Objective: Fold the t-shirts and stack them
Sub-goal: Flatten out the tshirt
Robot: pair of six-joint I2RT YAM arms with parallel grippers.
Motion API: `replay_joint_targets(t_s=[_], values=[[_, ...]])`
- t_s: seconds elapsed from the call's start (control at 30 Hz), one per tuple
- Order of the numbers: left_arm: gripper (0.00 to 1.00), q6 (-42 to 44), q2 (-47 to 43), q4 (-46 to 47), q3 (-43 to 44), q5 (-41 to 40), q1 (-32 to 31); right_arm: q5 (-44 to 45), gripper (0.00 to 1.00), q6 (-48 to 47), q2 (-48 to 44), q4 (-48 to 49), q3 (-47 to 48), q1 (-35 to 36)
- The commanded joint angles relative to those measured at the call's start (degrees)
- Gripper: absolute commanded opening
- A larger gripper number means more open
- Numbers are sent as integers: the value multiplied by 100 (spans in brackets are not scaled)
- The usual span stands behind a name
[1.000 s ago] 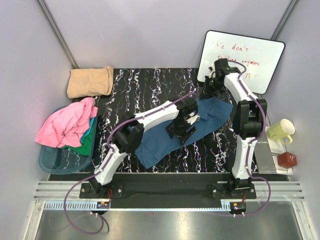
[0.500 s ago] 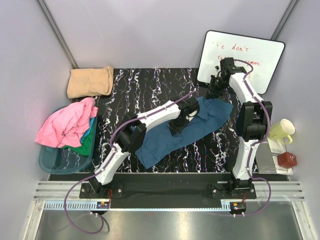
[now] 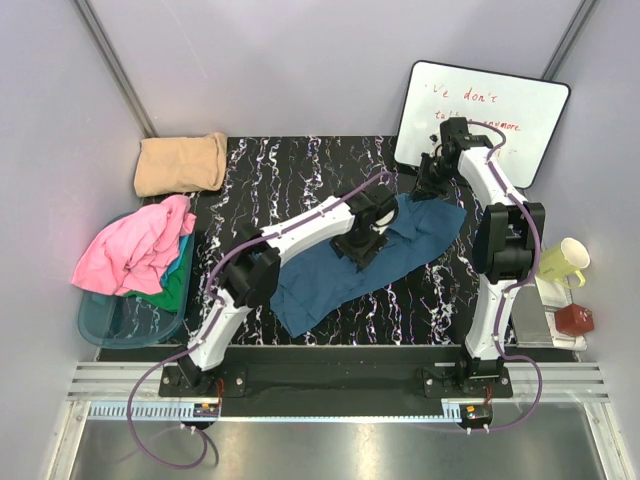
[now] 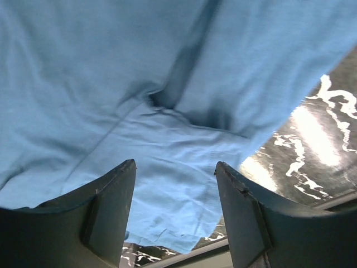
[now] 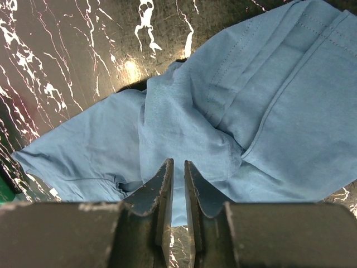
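Note:
A dark teal-blue t-shirt (image 3: 320,285) lies crumpled and spread slantwise on the black marbled table (image 3: 300,170). My left gripper (image 3: 360,246) hovers over its middle, open, with only cloth (image 4: 111,67) below the fingers (image 4: 174,163). My right gripper (image 3: 430,182) hangs above the shirt's far right corner (image 5: 290,100). Its jaws (image 5: 178,162) stand a narrow slit apart and hold nothing. A tan t-shirt (image 3: 180,163) sits folded at the back left. A pink t-shirt (image 3: 135,248) and a green one (image 3: 172,285) are heaped in a basin.
The blue basin (image 3: 110,320) sits at the table's left edge. A whiteboard (image 3: 485,120) leans at the back right, close behind the right arm. A yellow-green mug (image 3: 560,262) and a small red object (image 3: 575,320) stand off the right edge.
The left gripper moved slightly toward the back over the blue shirt. The right arm's elbow and gripper shifted slightly to the right.

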Motion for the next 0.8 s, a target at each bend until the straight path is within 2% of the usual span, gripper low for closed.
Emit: replay_joint_targets(t_s=[0.0, 0.3, 0.33, 0.43, 0.47, 0.57, 0.6, 0.63, 0.67, 0.7, 0.77], values=[[64, 163, 32, 41, 313, 448, -181, 149, 21, -72, -294, 13, -39, 5], [63, 207, 331, 49, 472, 633, -349, 467, 24, -2, -215, -31, -66, -83], [63, 224, 366, 67, 472, 616, -349, 475, 35, -10, -215, -48, -40, -83], [60, 268, 524, 84, 490, 563, -366, 475, 44, -10, -215, -57, 22, -91], [58, 277, 560, 84, 507, 537, -366, 493, 50, -11, -215, -57, 48, -91], [42, 268, 630, 84, 490, 396, -366, 510, 51, -19, -224, -66, 48, -91], [33, 251, 630, 84, 464, 317, -366, 519, 51, -19, -232, -75, 48, -100], [15, 242, 613, 84, 446, 221, -358, 528, 51, -19, -250, -75, 40, -92], [4, 233, 613, 76, 411, 176, -358, 519, 51, -28, -250, -75, 31, -100], [0, 224, 578, 76, 384, 141, -358, 510, 52, -28, -259, -84, 31, -100], [0, 172, 499, 84, 288, -175, -358, 467, 52, -28, -259, -75, 22, -100]])
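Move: The t-shirt's fold edge to be pinched lies about 3 cm back, 3 cm right and 4 cm below the left hand. The shirt's near edge is some 3 cm farther back and 2 cm farther right of it; the rumpled lump is about 10 cm ahead and 11 cm right of the left hand. From the right hand the lump lies roughly 4 cm back, 3 cm left, 8 cm down, and the fold edge 17 cm back, 12 cm left. The left hand slides back and right, sinks about 4 cm and pinches the fold edge; right fingers open wider. ##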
